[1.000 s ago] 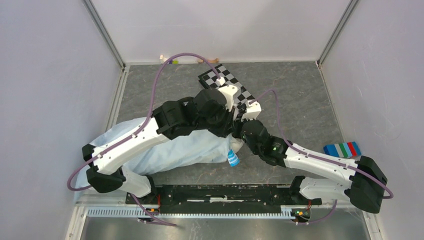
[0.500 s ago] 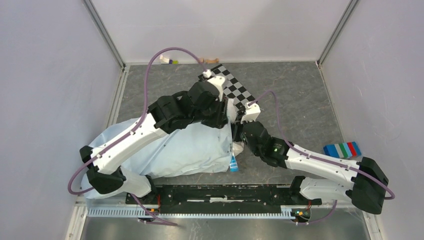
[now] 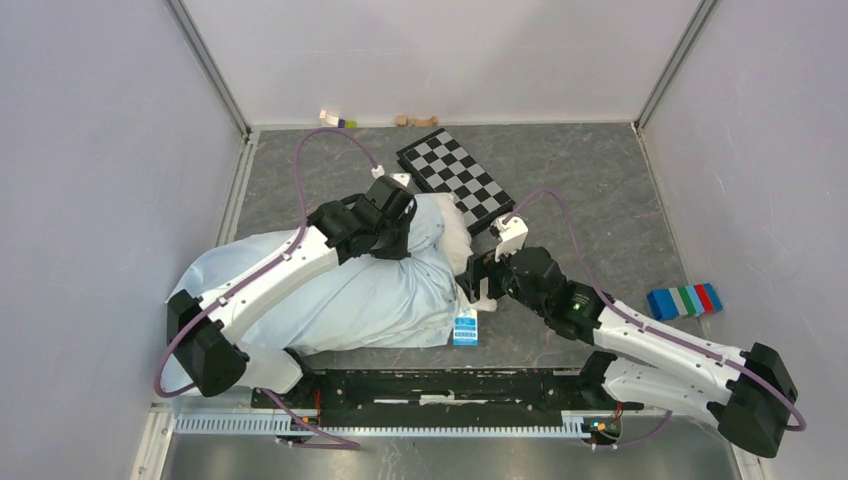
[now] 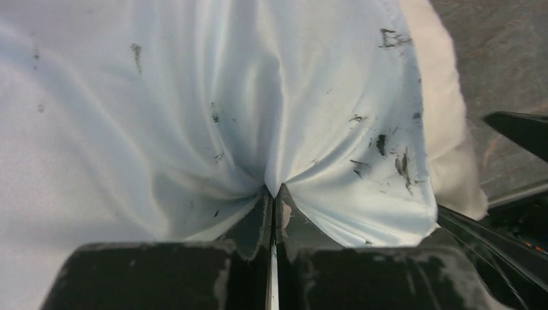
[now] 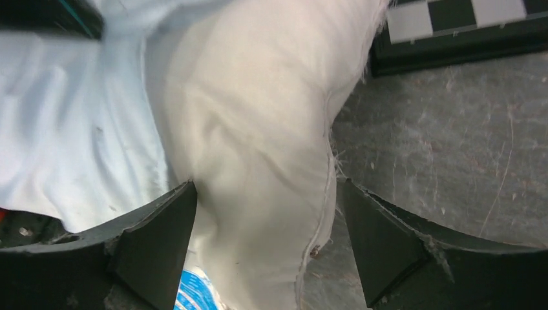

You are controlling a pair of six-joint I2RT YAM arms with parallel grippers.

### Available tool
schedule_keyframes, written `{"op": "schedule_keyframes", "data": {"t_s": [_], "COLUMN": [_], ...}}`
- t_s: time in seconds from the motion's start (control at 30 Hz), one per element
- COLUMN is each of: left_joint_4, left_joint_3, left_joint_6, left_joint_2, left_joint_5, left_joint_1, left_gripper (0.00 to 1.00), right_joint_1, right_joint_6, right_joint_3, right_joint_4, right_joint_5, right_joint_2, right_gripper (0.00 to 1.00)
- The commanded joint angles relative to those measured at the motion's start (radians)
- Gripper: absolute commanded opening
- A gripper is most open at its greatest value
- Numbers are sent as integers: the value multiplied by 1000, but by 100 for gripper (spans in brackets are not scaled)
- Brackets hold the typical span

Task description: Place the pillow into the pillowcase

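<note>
The pale-blue pillowcase (image 3: 330,300) lies at the near left of the table with the pillow inside it. Only the pillow's cream end (image 3: 455,235) sticks out of the open hem on the right. My left gripper (image 3: 398,243) rests on top, shut on a pinched fold of pillowcase (image 4: 194,116) close to the hem; its fingertips (image 4: 273,194) meet with cloth bunched between them. My right gripper (image 3: 478,285) stands open at the pillow's exposed end (image 5: 258,129). Its fingers straddle the cream fabric without squeezing it. A blue-and-white tag (image 3: 465,327) hangs at that end.
A black-and-white checkerboard panel (image 3: 455,180) lies just behind the pillow's end. A striped coloured block (image 3: 685,298) sits at the right. Small bits (image 3: 337,120) lie along the back wall. Grey walls enclose three sides.
My left gripper moved left and down from over the pillow's end and shut on the pillowcase. My right gripper opened, let go of the pillow's end and drew back slightly.
</note>
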State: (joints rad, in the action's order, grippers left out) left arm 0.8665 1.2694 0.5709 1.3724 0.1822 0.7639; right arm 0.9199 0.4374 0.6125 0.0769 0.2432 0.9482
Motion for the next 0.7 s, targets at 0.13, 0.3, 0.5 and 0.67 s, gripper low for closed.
{"op": "schedule_keyframes", "data": {"t_s": [0.13, 0.3, 0.5, 0.67], "left_joint_4": [-175, -173, -127, -111], "left_joint_3": [263, 346, 247, 285], "left_joint_6": [-120, -112, -84, -74], "left_joint_2": [129, 199, 126, 63], "left_joint_5": [-234, -238, -186, -172], "left_joint_1": [12, 59, 90, 236], "left_gripper": [2, 2, 5, 3], "right_joint_1": [-109, -102, -107, -50], "right_joint_6": [22, 141, 196, 177], "right_joint_3": [-93, -92, -119, -54], "right_joint_4": [-212, -424, -564, -623], "right_joint_5": [-316, -358, -363, -367], "right_joint_2": [107, 120, 103, 135], "right_gripper": [39, 3, 0, 0]}}
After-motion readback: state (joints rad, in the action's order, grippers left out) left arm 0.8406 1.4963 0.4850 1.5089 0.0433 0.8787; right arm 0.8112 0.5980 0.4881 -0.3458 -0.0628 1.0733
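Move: The pillow's bare lower corner sits right under the open right fingers, about 5 cm below and a centimetre nearer the base. The pillowcase hem runs about 5 cm to that hand's left and 4 cm lower; the carton lies about 9 cm back and 2 cm left, 11 cm down. From the left hand, already pinching the case, that corner is some 16 cm to the right, 5 cm back and 6 cm down. Down about 5 cm onto the pillow's bare corner goes the right hand, its fingers closing fully there; it then climbs back up and works some 5 cm left, in under the case's edge, rolling its left side up. Meanwhile the left hand keeps its pinch and draws the case about 8 cm right over the pillow's end, lifting it 4 to 5 cm and turning slightly clockwise. ##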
